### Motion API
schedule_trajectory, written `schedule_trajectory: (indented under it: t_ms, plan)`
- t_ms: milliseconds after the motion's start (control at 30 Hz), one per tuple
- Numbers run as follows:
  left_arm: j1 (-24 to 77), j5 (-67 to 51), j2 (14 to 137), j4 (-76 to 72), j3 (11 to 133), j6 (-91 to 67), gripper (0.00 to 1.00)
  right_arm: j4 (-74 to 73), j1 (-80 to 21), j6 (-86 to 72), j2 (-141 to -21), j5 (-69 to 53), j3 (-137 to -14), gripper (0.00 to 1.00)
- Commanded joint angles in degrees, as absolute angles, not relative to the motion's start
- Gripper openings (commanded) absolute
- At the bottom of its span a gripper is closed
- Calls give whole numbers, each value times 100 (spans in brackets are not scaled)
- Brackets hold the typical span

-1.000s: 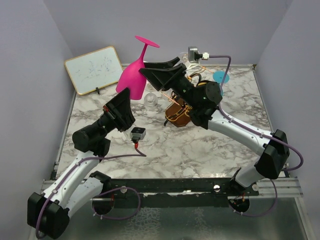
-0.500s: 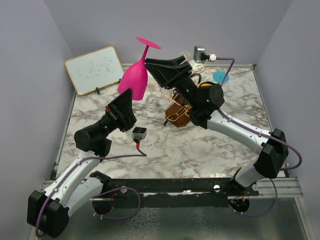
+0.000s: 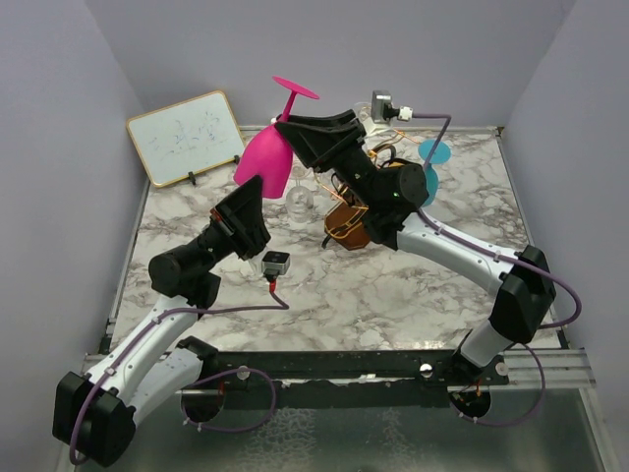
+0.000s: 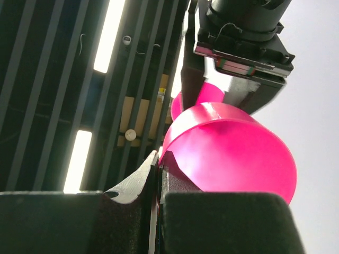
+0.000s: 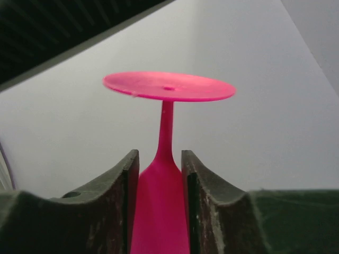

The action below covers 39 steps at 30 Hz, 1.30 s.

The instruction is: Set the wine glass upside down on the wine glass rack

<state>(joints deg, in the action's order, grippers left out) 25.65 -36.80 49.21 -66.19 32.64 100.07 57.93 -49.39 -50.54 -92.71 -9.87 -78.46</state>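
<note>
A pink wine glass [image 3: 265, 159] hangs upside down in the air, foot up, over the back of the table. My left gripper [image 3: 253, 194] is shut on the rim of its bowl [image 4: 233, 153], the thin wall pinched between the fingers [image 4: 132, 185]. My right gripper [image 3: 295, 128] is closing on the narrow top of the bowl just under the stem [image 5: 160, 211], and the round foot [image 5: 168, 86] stands above the jaws. The wine glass rack [image 3: 346, 224], gold wire on a dark brown base, stands under my right arm and is mostly hidden by it.
A small whiteboard [image 3: 185, 136] leans at the back left. A clear glass [image 3: 298, 200] stands on the marble table below the pink one. A blue glass [image 3: 432, 157] is at the back right. Grey walls close in the left, back and right sides.
The right gripper's jaws are closing on the glass near the stem. The glass has shifted slightly right and keeps about the same tilt. The left gripper keeps its hold on the rim.
</note>
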Motion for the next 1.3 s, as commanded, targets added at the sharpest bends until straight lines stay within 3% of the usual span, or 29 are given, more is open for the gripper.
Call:
schedule_trajectory:
  t_ms: [0, 33, 100, 233, 367, 433, 500, 567, 1133, 1167, 1267]
  plan:
    - [2636, -3801, 4928, -6759, 3243, 10096, 0, 5857, -4947, -4865, -9304, -882, -7971, 21]
    - [2644, -3805, 4931, -6759, 3231, 10086, 0, 5862, -4944, -4842, -9295, -867, -7957, 15]
    - [2654, -3821, 4920, -6757, 3206, 10040, 0, 5882, -4943, -4782, -9282, -889, -7945, 14]
    - [2663, -3806, 4932, -6732, 3196, 10013, 0, 5836, -4946, -4731, -9298, -902, -7961, 31]
    - [2665, -3841, 4940, -6695, 3203, 10011, 0, 5836, -4946, -4746, -9307, -845, -7945, 32]
    - [2668, -3894, 4953, -6689, 3204, 10013, 0, 5840, -4943, -4738, -9316, -863, -7954, 26]
    - [2672, -3907, 4974, -6684, 3213, 10018, 0, 5882, -4942, -4745, -9308, -870, -7937, 11]
    - [2681, -3904, 4985, -6688, 3221, 9996, 0, 5897, -4944, -4732, -9291, -878, -7920, 2]
    - [2716, -3118, 5234, -6064, 3706, 10065, 0, 6123, -4946, -5225, -9184, -1175, -7444, 1]
    - [2716, -3067, 5226, -5895, 3715, 10173, 8, 6104, -4945, -5190, -9157, -1162, -7441, 1]
    - [2753, -2802, 5173, -5645, 3695, 10257, 45, 5579, -4940, -4661, -8825, -804, -7509, 1]
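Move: Hanging upside down between both hands is the pink wine glass, its rim edge still pinched by the left fingers; its middle lies about 4 cm ahead, 2 cm right and 2 cm above the left hand. From the right hand, whose fingers straddle the glass at its stem end, that middle is roughly 3 cm back, 2 cm left and 2 cm below. The rack stands some 14 cm ahead and 14 cm right of the right hand, with a clear glass about 15 cm straight ahead, both roughly 40 cm below. Closing in two goes, with a slight reopening between, the right fingers pinch the pink glass's stem below the foot, while that hand eases about 2 cm right and nearly as far forward. The left hand keeps its pinch on the rim, sinking a touch, then follows about 2 cm forward and 1 cm right, and at the very end its fingers start to open around the rim wall. ##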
